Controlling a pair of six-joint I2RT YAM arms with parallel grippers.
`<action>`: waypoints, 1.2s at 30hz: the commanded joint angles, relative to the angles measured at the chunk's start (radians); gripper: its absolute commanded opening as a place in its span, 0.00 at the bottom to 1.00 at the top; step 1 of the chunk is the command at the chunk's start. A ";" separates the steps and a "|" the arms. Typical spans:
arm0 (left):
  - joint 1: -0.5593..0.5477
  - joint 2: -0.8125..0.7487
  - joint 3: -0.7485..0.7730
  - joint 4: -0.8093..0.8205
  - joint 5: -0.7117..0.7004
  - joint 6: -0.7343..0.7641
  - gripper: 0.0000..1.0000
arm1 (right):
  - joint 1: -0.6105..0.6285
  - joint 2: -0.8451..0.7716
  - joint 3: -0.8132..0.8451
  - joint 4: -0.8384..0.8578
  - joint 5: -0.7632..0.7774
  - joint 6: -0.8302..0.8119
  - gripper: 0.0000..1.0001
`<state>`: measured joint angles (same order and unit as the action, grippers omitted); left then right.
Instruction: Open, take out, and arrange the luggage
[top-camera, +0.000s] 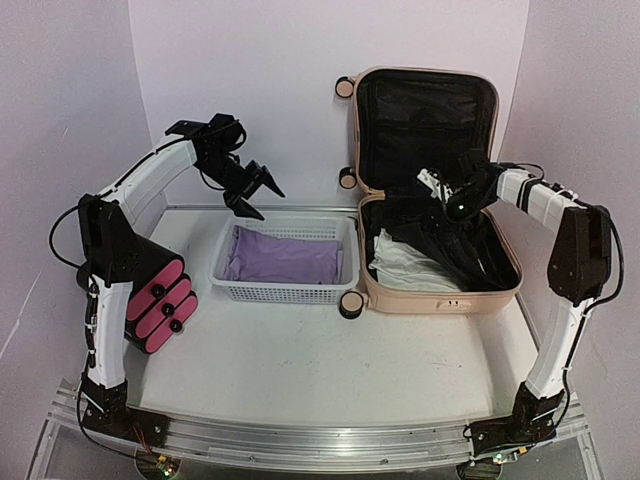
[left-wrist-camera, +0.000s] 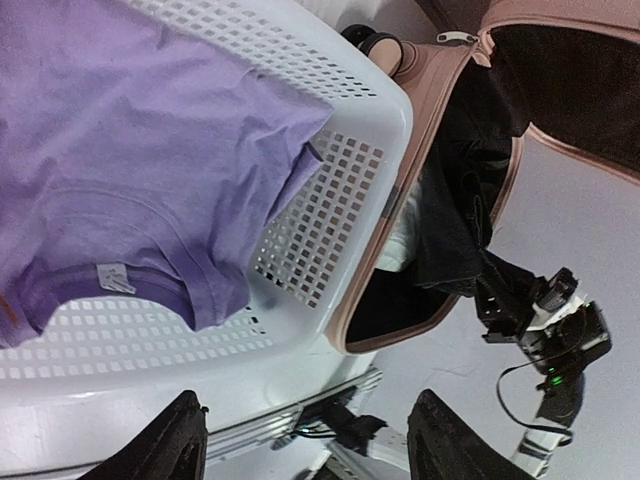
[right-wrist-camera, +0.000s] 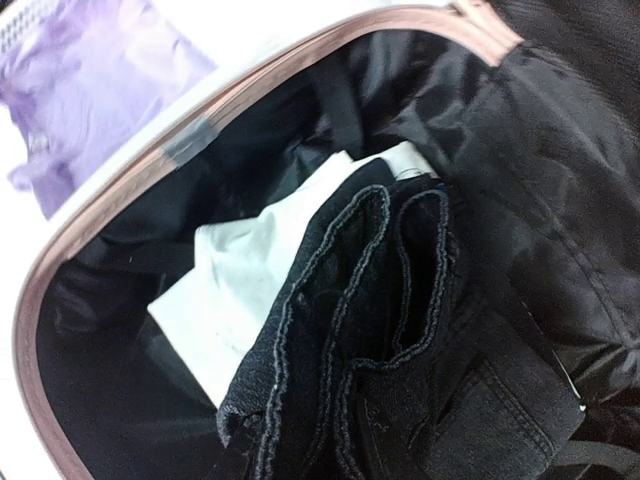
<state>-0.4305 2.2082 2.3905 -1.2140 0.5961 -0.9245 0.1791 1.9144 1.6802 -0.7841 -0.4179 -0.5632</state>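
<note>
The beige-pink luggage (top-camera: 440, 297) lies open at the right of the table, its lid (top-camera: 425, 110) upright against the back wall. Inside lie black jeans (top-camera: 458, 245) and a white garment (top-camera: 405, 270). My right gripper (top-camera: 440, 193) hovers over the open shell, shut on the jeans, which hang lifted from it. In the right wrist view the jeans (right-wrist-camera: 400, 330) fill the foreground and hide the fingers, with the white garment (right-wrist-camera: 250, 280) below and the luggage rim (right-wrist-camera: 130, 190) at left. My left gripper (top-camera: 262, 198) (left-wrist-camera: 310, 410) hangs open and holds nothing, above the basket's back edge.
A white mesh basket (top-camera: 280, 292) (left-wrist-camera: 330, 130) holding a folded purple shirt (top-camera: 285, 258) (left-wrist-camera: 130, 150) stands left of the luggage (left-wrist-camera: 430, 90), touching it. A black box with pink drawer fronts (top-camera: 160, 300) sits at the far left beside the left arm.
</note>
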 joint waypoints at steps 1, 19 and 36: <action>0.006 -0.034 -0.059 0.062 0.121 -0.291 0.70 | -0.030 -0.080 0.033 0.066 -0.075 0.114 0.00; -0.247 0.103 0.000 0.532 0.196 -0.992 0.99 | 0.055 -0.221 -0.018 0.111 -0.258 0.184 0.00; -0.369 0.143 -0.096 0.599 0.148 -1.030 0.99 | 0.278 -0.298 -0.180 0.120 -0.227 0.142 0.00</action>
<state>-0.7628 2.3417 2.2959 -0.6529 0.7063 -1.9137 0.4206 1.7050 1.4948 -0.7197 -0.6006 -0.4244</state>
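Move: In the right gripper, low over the suitcase, the black jeans are already held, their middle roughly 38 cm to the left hand's right, 2 cm back and 13 cm below it. The white basket lies some 33 cm left of the right hand, 10 cm back and 12 cm below. Between them, the suitcase's left rim is about 16 cm left of that hand and 8 cm back, the white shirt about 6 cm left and 9 cm back, both some 9 cm lower. Keeping its grip on the black jeans, the right hand first raises them about 7 cm, then carries them back and to the left, around 11 cm each way, towards the basket, sinking slightly at the end. The left hand sweeps about 20 cm right and 7 cm back to meet the jeans, opening its fingers fully and turning its wrist some 35 degrees; it comes close, though contact can't be seen. ##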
